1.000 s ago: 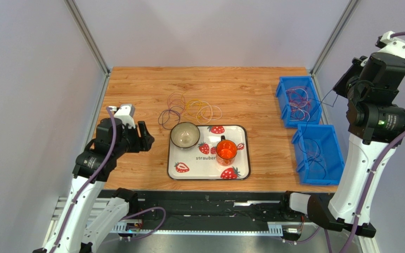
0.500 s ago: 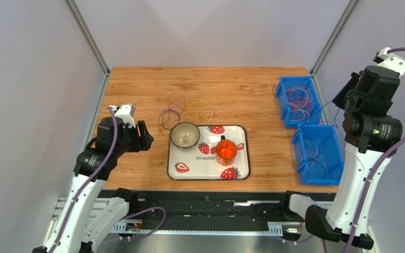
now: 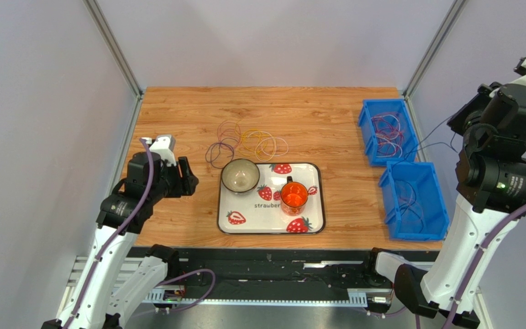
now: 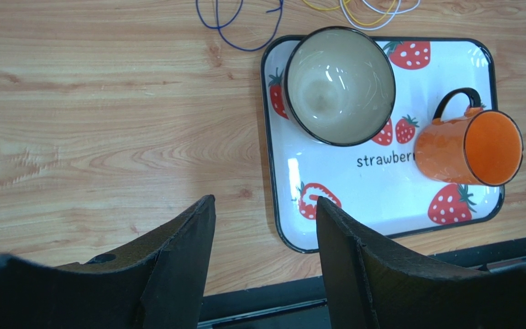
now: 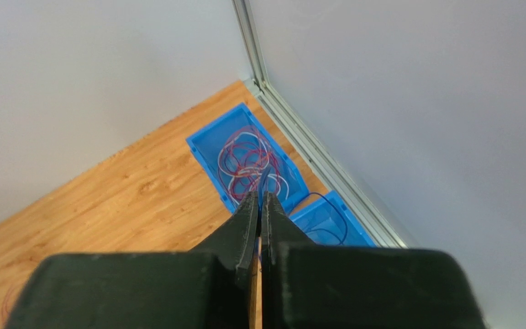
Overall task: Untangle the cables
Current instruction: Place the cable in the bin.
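Loose cables (image 3: 245,142), purple, orange and yellow loops, lie on the wood behind the tray; their near ends show in the left wrist view as cables (image 4: 245,38). More cables (image 3: 386,133) fill the far blue bin. My right gripper (image 5: 260,195) is raised high at the right and shut on a thin blue-purple cable (image 5: 264,179). That cable (image 3: 423,140) hangs loosely down to the bins. In the top view the right fingers are hidden behind the wrist. My left gripper (image 3: 187,175) (image 4: 264,202) hovers open and holding nothing, left of the tray.
A strawberry tray (image 3: 314,226) holds a bowl (image 3: 240,175) and an orange mug (image 3: 294,195). Two blue bins stand at the right edge: the far bin (image 3: 364,116) (image 5: 212,149) and the near bin (image 3: 423,179) (image 5: 355,236), with a few wires inside. Walls close in on both sides.
The right arm has swung up and to the right, drawing the held cable farther out of the bins. The left arm has barely moved.
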Controlling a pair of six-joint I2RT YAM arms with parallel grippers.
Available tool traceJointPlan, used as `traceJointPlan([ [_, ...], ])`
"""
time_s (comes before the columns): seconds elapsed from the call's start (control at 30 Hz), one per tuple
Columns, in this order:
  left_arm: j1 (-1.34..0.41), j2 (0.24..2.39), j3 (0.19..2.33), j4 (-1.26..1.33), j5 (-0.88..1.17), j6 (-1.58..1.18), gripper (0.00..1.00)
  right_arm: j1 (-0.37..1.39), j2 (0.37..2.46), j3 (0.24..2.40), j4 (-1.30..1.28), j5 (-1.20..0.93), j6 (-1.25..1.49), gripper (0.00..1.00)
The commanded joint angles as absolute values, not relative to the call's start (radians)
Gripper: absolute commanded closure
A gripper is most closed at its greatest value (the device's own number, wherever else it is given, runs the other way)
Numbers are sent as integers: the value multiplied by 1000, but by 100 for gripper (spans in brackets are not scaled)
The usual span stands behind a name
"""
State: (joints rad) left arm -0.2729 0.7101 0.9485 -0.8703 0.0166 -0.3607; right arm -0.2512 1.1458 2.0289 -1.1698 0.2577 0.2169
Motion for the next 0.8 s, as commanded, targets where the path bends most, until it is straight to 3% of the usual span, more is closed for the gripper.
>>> traceJointPlan([
  [0.0, -268, 713, 948, -847, -23, -367, 36, -256, 1150, 2112, -1160, 250, 206, 100],
  [0.23, -268, 710, 948, -850, -34, -371, 36, -256, 1137, 2060, -1147, 276, 199, 100],
  [0.6, -272, 716, 946, -848, -37, -371, 37, -275, 1026, 1607, -990, 284, 235, 100],
  [0.77, -278, 719, 946, -847, -37, -371, 37, -302, 999, 1508, -945, 278, 230, 100],
])
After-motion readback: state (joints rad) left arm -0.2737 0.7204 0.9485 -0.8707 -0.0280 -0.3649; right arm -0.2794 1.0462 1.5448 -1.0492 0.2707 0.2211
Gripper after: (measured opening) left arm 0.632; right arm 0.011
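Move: The right gripper, holding the blue cable high up, has the near blue bin almost under it: about 3 cm ahead, 5 cm to its right and 43 cm below. At much the same depth, the far blue bin lies some 34 cm ahead and 2 cm right, the orange mug about 4 cm ahead and 35 cm left. From the left gripper, the near bin is roughly 5 cm ahead, 73 cm right and 18 cm below. Keep the right fingers shut on the blue cable and lift it a further 2 cm or so, easing slightly back. Then swing straight down, ever faster, by about 14 cm towards the near blue bin, tipping the fingers down some 20 degrees as you go, so the hanging loops are lowered into that bin. ##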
